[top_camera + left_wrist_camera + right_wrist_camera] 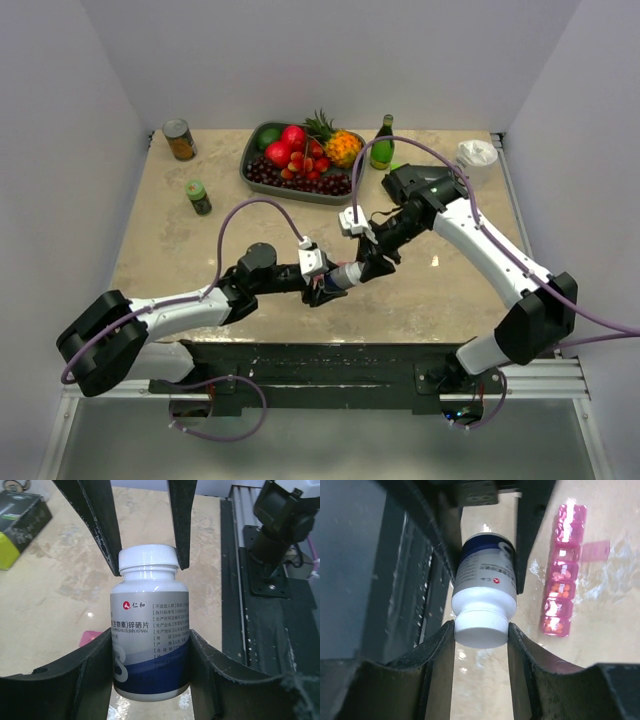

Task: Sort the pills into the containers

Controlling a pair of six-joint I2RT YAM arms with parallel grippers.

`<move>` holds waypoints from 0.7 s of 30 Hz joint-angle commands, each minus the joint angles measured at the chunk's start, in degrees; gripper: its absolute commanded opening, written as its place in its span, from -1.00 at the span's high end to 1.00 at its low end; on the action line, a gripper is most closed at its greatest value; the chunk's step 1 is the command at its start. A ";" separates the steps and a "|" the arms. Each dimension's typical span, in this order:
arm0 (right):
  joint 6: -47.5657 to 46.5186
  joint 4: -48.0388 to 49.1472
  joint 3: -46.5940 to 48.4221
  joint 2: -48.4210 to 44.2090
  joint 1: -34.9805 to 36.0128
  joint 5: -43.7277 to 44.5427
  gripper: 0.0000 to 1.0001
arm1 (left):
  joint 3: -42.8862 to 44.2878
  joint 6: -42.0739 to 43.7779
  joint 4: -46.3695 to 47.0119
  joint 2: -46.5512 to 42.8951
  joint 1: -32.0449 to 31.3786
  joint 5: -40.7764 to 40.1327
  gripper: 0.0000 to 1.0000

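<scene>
A white pill bottle (150, 630) with a blue band and a white cap (148, 559) is held above the table near its front edge. My left gripper (150, 647) is shut on the bottle's body. My right gripper (481, 630) is shut on the cap (481, 635), meeting the left gripper (335, 280) end to end. The containers, a pink translucent organiser strip (562, 575), lie on the table beside the bottle in the right wrist view. Orange pills (559, 591) show in several of its compartments. In the top view the arms hide the strip.
At the back stand a fruit tray (252, 170), a green bottle (383, 140), a tin can (180, 140) and a green-capped jar (198, 197). A crumpled white object (477, 153) sits at the back right. A black rail (280, 630) runs along the table's front edge.
</scene>
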 commanded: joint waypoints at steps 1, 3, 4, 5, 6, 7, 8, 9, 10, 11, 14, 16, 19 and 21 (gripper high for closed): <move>-23.12 -7.25 1.16 -3.86 3.44 -2.46 1.00 | 4.44 1.74 -2.57 -0.53 0.59 11.61 1.00; -21.91 -4.96 1.51 -4.92 3.52 0.79 0.91 | 4.71 0.78 -3.02 -0.53 1.29 12.49 1.00; -21.46 -2.51 1.43 -5.44 3.70 1.76 0.82 | 4.71 0.33 -2.67 -0.44 1.55 12.76 1.00; -20.85 -1.27 1.34 -6.23 3.61 2.55 0.74 | 4.71 -0.11 -1.54 -0.35 1.82 12.85 1.00; -18.23 -0.04 1.34 -6.32 3.79 4.30 0.69 | 4.62 -1.24 -0.83 0.00 1.91 13.19 1.00; -16.55 2.24 1.43 -6.50 4.05 5.02 0.51 | 4.44 -1.60 -0.04 0.09 1.91 13.29 1.00; -13.92 2.96 1.43 -6.59 3.97 5.55 0.43 | 4.36 -3.61 1.54 0.35 1.99 13.11 1.00; -12.94 3.66 1.43 -6.76 4.05 5.81 0.33 | 4.27 -3.97 1.90 0.70 2.00 13.02 1.00; -11.89 4.10 1.51 -6.94 4.05 5.73 0.09 | 4.18 -4.33 2.51 0.70 2.00 12.85 1.00; -8.66 4.63 1.69 -7.38 4.05 5.81 -0.06 | 4.01 -5.20 2.78 0.62 2.00 11.89 1.00; -3.03 5.42 2.65 -8.34 3.97 5.64 -0.57 | 2.95 -5.21 2.78 -1.04 2.00 9.43 1.00; -0.81 5.51 3.62 -9.05 2.74 4.77 -0.80 | 1.55 -5.21 2.61 -2.28 2.00 7.85 1.00; 0.25 4.72 3.89 -10.37 0.19 1.26 -0.98 | -0.12 -4.86 2.26 -5.18 2.00 5.03 1.00; 1.48 4.72 3.97 -10.81 -1.83 -0.33 -0.98 | -1.26 -4.94 2.25 -7.11 2.00 4.06 1.00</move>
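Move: Between the right fingers sits the pill bottle's white cap, gripped right at that hand's point. The left hand already holds the bottle's body, with the cap some 6 cm to its right, about 1 cm forward and 1 cm lower. From the right hand, the pink pill organizer lies on the table roughly 5 cm ahead, 8 cm to the left and 15 cm below; the fruit tray is about 33 cm ahead, 13 cm left, 12 cm down. Finishing a twist, the right hand rolls about 20 degrees counter-clockwise, as seen facing the cap, while both hands ease back about 1 cm and then rise 1 to 2 cm. The right fingers then open wide, let go of the cap, and the hand lifts away, about 4 cm up overall, edging forward. The left keeps its grip on the bottle. ##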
